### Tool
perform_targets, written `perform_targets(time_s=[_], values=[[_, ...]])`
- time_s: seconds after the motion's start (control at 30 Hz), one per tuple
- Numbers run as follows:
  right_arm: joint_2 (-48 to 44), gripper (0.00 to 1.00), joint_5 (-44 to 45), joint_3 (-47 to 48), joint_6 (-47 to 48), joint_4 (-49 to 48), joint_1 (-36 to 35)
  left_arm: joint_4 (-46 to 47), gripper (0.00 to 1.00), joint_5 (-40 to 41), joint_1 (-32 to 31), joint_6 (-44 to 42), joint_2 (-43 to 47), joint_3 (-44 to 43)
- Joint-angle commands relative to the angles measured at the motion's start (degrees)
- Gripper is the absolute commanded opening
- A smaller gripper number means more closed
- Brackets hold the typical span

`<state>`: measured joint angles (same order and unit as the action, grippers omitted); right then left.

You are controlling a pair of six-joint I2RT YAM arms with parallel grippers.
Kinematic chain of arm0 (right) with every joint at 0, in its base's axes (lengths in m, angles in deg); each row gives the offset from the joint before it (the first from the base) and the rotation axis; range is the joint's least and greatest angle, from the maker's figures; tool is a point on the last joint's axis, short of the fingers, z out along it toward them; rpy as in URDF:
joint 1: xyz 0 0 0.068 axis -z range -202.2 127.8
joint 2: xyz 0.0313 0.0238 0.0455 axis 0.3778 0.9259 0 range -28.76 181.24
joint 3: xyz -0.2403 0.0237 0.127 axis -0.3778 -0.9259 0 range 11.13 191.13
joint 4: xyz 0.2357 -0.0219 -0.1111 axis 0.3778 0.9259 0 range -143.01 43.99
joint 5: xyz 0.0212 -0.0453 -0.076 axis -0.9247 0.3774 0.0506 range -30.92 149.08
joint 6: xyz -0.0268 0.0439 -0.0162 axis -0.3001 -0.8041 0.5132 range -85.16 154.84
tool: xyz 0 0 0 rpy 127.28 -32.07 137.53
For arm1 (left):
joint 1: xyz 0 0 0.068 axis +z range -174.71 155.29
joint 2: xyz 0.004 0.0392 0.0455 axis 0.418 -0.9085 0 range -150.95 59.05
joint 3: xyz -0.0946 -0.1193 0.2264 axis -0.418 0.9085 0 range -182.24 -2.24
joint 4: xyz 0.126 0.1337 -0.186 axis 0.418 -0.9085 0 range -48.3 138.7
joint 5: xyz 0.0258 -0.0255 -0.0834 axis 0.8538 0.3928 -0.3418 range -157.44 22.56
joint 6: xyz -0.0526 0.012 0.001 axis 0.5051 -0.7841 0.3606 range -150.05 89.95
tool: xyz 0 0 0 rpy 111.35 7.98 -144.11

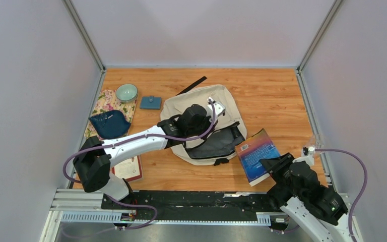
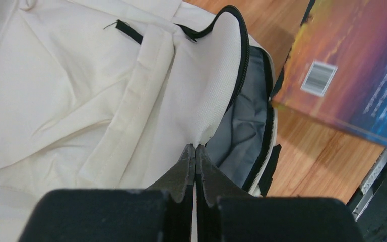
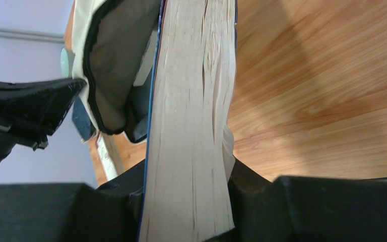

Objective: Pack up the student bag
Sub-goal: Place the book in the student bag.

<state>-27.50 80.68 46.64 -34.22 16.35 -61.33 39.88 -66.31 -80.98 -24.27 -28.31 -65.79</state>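
Note:
The student bag [image 1: 201, 103] is a cream fabric backpack lying mid-table, its zipped mouth gaping toward the near right and showing grey lining [image 2: 242, 126]. My left gripper [image 1: 199, 132] sits over the bag and is shut on the cream edge of the opening flap [image 2: 195, 148], holding it up. My right gripper [image 1: 273, 165] at the near right is shut on a thick paperback book [image 1: 256, 151] with a blue and orange cover. The book's page edge [image 3: 191, 126] stands between the fingers, its far end just short of the bag's mouth [image 3: 111, 60].
At the back left a floral cloth [image 1: 106, 101] carries a teal bowl [image 1: 126, 92] and a dark blue soft pouch. A small blue pouch [image 1: 150, 102] lies beside them. A red-bordered card [image 1: 129, 169] lies near the left arm. The bag's black strap [image 1: 191, 85] trails away at the back.

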Motion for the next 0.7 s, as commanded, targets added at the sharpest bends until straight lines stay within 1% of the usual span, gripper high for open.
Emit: perform_targets(time_s=[0.0, 0.03, 0.1, 0.27, 0.3, 0.37, 0.57, 0.67], values=[[-4.42, 0.00, -9.64, -1.40, -5.99, -17.05, -0.24, 3.01, 0.00, 0.98, 0.55, 2.92, 3.85, -3.60], [-4.42, 0.00, -10.87, -2.28, -6.52, -20.72, -0.24, 4.41, 0.00, 0.64, 0.46, 3.09, 4.20, -3.60], [-4.42, 0.00, -13.86, -5.26, -8.36, -24.17, -0.15, 5.82, 0.00, 0.46, 0.55, 3.62, 5.61, -3.16], [-4.33, 0.00, -16.41, -12.11, -12.41, -34.54, -0.24, 8.47, 0.00, -0.77, 0.55, 2.83, 8.51, -2.99], [-4.33, 0.00, -16.94, -13.35, -13.03, -39.08, -0.15, 8.55, 0.00, -2.51, 0.55, 2.48, 8.69, -2.98], [-4.07, 0.00, -17.82, -15.54, -14.17, -43.42, -0.24, 10.22, 0.00, -3.49, 0.55, 1.69, 9.74, -2.55], [-3.46, 0.00, -15.90, -22.05, -18.74, -54.93, -0.24, 13.56, 0.00, -6.92, 0.55, 0.72, 12.38, 0.88], [-1.70, 0.00, -15.45, -24.60, -20.23, -60.21, -0.15, 14.27, 0.00, -7.89, 0.55, 0.81, 12.73, 1.93]])
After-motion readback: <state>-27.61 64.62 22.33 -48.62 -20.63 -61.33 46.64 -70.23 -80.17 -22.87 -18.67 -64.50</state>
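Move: Some 17 cm to the left of the right hand, 7 cm farther out and 10 cm below it is the student bag's open mouth, which the held book is to enter. The mouth's flap edge, pinched by the left fingers, is about 11 cm ahead of the right hand, 16 cm to its left and nearly level with it; the black buckle lies 15 cm left, 1 cm ahead. From the left hand the mouth is about 10 cm below, 4 cm back and 1 cm right. Swinging the gripped book about 10 cm to the left, the right hand brings it to the bag's mouth, sinking 3 cm early on and then easing some 4 cm forward, while rolling so its left side rises about 25 degrees. The left hand meanwhile keeps its pinch on the flap and draws it about 8.5 cm straight up, tilting slightly. ##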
